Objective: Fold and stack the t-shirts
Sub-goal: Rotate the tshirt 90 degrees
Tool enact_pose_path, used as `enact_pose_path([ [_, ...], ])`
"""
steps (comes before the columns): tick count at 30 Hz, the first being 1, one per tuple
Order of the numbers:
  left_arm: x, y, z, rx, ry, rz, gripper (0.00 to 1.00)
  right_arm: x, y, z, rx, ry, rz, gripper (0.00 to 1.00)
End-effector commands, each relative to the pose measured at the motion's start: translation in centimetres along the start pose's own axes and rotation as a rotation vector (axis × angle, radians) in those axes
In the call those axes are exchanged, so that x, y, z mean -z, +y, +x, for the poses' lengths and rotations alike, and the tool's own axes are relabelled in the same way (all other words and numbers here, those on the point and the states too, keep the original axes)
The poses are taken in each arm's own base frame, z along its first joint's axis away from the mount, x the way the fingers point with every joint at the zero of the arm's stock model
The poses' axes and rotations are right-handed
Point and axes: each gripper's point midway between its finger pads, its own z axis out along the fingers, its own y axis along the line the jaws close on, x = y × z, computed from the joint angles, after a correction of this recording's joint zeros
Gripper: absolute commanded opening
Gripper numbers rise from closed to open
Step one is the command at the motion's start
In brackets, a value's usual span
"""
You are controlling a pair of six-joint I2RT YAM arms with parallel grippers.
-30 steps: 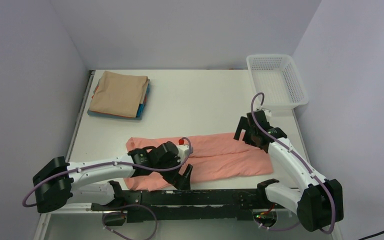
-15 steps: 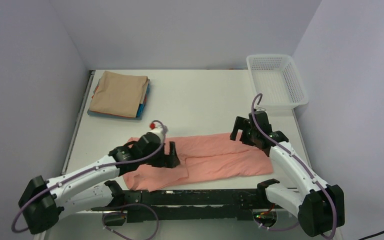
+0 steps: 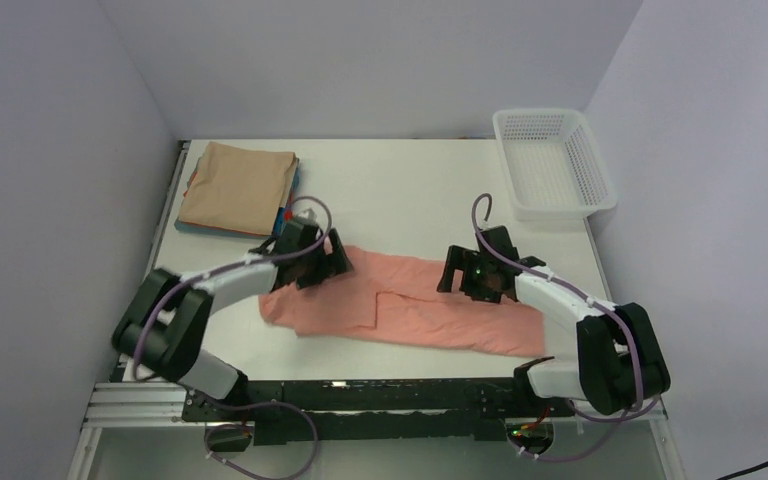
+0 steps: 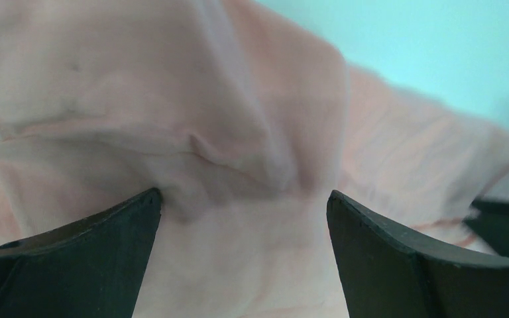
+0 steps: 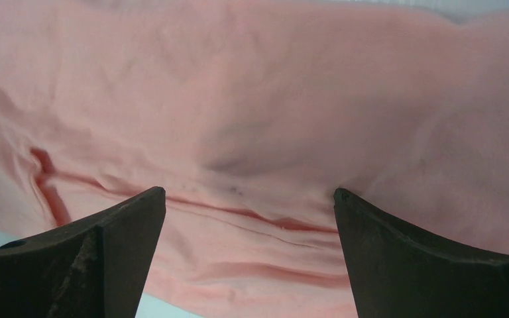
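A salmon-pink t-shirt lies across the table as a long, narrow folded strip. My left gripper is low over its far-left end, jaws wide open. In the left wrist view the gripper has wrinkled pink cloth spanning the gap between its fingers. My right gripper is open over the far edge towards the strip's right end. In the right wrist view that gripper straddles a seam fold in the cloth. A tan t-shirt tops a folded stack at the far left, with a blue edge below it.
A white mesh basket stands at the far right corner, reaching past the table edge. Bare white table lies between the stack and the basket. Walls close in the left, back and right sides.
My left arm swung from the shirt's near edge to its far-left end. My right gripper moved left and down onto the far edge. The shirt now lies with its left end further back.
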Motion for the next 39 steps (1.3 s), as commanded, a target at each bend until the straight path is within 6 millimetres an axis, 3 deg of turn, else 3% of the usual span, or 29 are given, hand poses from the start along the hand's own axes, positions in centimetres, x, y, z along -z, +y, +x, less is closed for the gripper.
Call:
enact_pose_path([
  [1,-5.2,-2.9,-6.2,-0.032,-0.024,0.029,0.99,-0.2,0.9,3.5,-0.004,0.091,-0.050,1.00],
  [3,-8.3,-4.8,-9.1,-0.065,-0.020,0.007,0.99,-0.1,1.8,5.7,0.021,0.150,-0.075,1.00],
  [4,-10.9,-5.3,-10.2,-0.076,-0.003,-0.012,0.99,0.0,2.5,6.7,0.032,0.178,-0.095,1.00],
  [8,-17.1,-12.6,-15.1,-0.102,0.051,0.125,0.99,0.9,6.4,10.6,0.122,0.276,-0.205,1.00],
  [11,-19.0,-18.9,-15.5,-0.073,0.098,0.362,0.99,1.6,10.1,13.9,0.236,0.361,-0.311,1.00],
  [15,-20.7,-22.2,-15.0,0.037,0.130,0.509,1.00,0.8,13.9,15.7,0.276,0.401,-0.408,1.00],
  [19,-22.2,-23.0,-15.1,0.138,0.130,0.568,0.99,-0.6,14.7,15.0,0.281,0.371,-0.347,1.00],
  [24,-23.6,-22.4,-17.1,0.221,0.084,0.540,0.99,0.4,15.6,12.1,0.254,0.239,-0.323,1.00],
  [30,-24.9,-20.3,-20.7,0.352,-0.010,0.481,1.00,2.8,13.1,8.7,0.089,0.025,-0.224,1.00],
  [36,-24.4,-20.5,-23.6,0.378,-0.080,0.517,0.99,5.2,10.4,6.8,-0.038,-0.135,-0.205,1.00],
  [39,-23.0,-21.5,-24.7,0.335,-0.099,0.551,0.99,6.3,9.5,6.2,-0.081,-0.196,-0.224,1.00],
])
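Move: Under both low hands lies the t-shirt, stretched left to right. Its middle is roughly 17 cm to the right of the left hand, 11 cm nearer the bases and a couple of centimetres lower; from the right hand it is about 14 cm left, 6 cm back and just below. The folded stack sits some 24 cm left and 23 cm ahead of the left hand; the white basket is about 26 cm right and 35 cm ahead of the right hand. Swinging the t-shirt clockwise with wide-open fingers pressed on the cloth, the left hand sweeps its left end forward nearly 30 cm, then right about 20 cm, rolling left side down some 40 degrees, and eases farther forward. The right hand drags the other end left 18 cm and back 10 cm, turning counter-clockwise, then lifts off about 5 cm while drifting right. ##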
